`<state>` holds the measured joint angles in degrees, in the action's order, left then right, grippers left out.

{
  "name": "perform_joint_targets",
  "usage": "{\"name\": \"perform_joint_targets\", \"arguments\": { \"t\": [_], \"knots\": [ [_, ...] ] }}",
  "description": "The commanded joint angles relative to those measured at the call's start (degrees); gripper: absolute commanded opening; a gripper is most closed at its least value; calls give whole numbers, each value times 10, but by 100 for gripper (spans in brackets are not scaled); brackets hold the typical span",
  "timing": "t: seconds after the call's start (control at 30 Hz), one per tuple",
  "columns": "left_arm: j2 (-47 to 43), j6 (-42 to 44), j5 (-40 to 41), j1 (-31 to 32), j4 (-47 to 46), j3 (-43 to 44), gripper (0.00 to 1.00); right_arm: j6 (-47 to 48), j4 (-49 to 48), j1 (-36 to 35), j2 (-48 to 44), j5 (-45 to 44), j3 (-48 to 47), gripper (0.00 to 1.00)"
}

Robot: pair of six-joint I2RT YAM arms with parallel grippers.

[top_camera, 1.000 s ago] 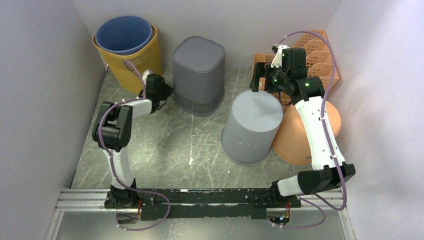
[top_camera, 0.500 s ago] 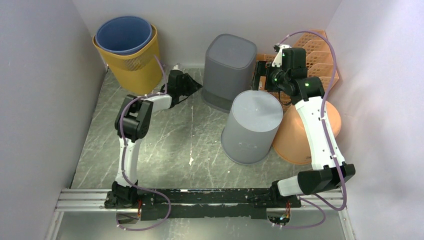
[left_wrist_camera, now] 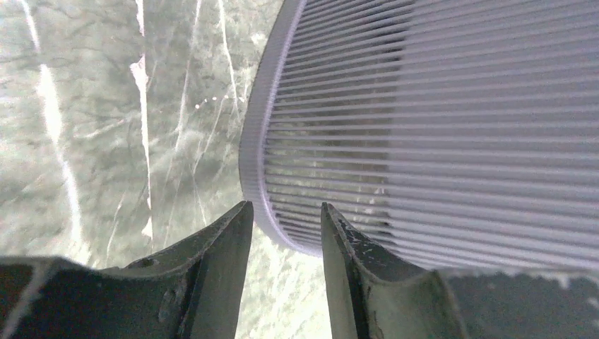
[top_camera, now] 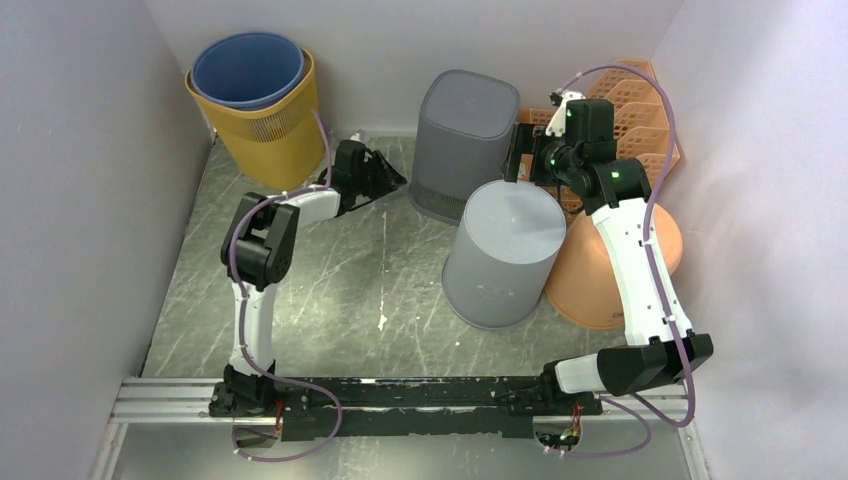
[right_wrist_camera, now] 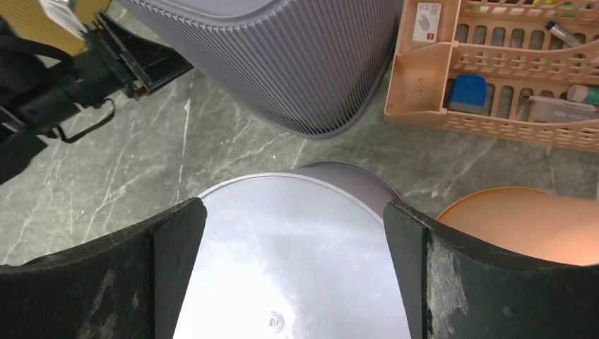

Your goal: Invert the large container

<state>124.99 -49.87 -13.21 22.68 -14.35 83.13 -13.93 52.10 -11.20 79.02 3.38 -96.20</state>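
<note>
A dark grey ribbed square bin (top_camera: 465,140) stands base-up at the back, tilted slightly. My left gripper (top_camera: 397,180) lies low at its left bottom edge. In the left wrist view the gripper (left_wrist_camera: 286,206) is open by a narrow gap, with the ribbed bin's rim (left_wrist_camera: 258,169) just past its tips and nothing held. A round light grey bin (top_camera: 500,255) stands base-up in the middle. My right gripper (top_camera: 520,160) hovers above it, wide open and empty (right_wrist_camera: 293,205), over its flat base (right_wrist_camera: 293,261).
An upturned orange bowl (top_camera: 600,280) leans against the round bin's right side. An orange rack (top_camera: 640,110) with small items fills the back right corner. A yellow basket (top_camera: 270,125) with a blue bin (top_camera: 245,65) inside stands back left. Walls close in on both sides.
The ribbed bin has slid right, from centre back up to the rack, with my left gripper following behind it. Over the last half second it barely moved. The right arm stayed put.
</note>
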Motion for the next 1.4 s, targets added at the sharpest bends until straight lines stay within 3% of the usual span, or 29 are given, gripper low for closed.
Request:
{"name": "perform_joint_targets", "arguments": {
  "t": [0.0,0.2,0.3,0.4,0.47,0.57,0.7,0.87,1.07,1.37],
  "knots": [
    [-93,36,44,-12,83,-8,52,-2,-18,3,-16,5,13,100],
    [-173,118,77,-14,167,10,54,5,-25,3,-13,21,14,100],
    [-199,203,105,-14,227,60,56,9,-27,3,-14,29,15,100],
    [-208,316,115,-21,283,137,61,10,-32,3,-17,39,20,100],
    [-198,378,105,-33,324,204,58,10,-38,3,-19,45,25,100],
    [-162,426,59,-70,396,326,58,6,-46,3,-20,52,32,100],
    [-108,469,17,-127,455,466,68,2,-53,3,-17,59,29,100],
    [-106,510,30,-177,434,479,72,5,-45,2,-4,61,13,100],
    [-91,573,10,-184,447,477,78,8,-35,2,4,54,3,100],
    [-81,567,42,-205,439,459,79,11,-27,2,6,49,6,100]
  ]
}}
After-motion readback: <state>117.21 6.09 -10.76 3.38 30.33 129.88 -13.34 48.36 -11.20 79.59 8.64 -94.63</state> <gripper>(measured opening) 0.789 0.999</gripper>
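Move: To the left hand's left, about 33 cm off and 12 cm farther out, stands the blue container, nested in the yellow container, its middle some 10 cm above the hand. The upturned ribbed grey container is close by on the right, about 14 cm to its middle and 4 cm ahead, while the upturned smooth grey container lies roughly 21 cm back and 23 cm to the right. From the right hand, the blue container is about 61 cm left, 26 cm ahead and 14 cm lower. Leaving the foot of the ribbed grey container, the left hand climbs steeply by nearly 35 cm, first almost straight up, then swings about 23 cm left and a little forward to the blue container's right rim, sinking some 7 cm at the last. The wrist rolls roughly 45 degrees, left side up, bringing the fingers round to point more nearly straight ahead as they open wider; no touch on the rim can be made out. ##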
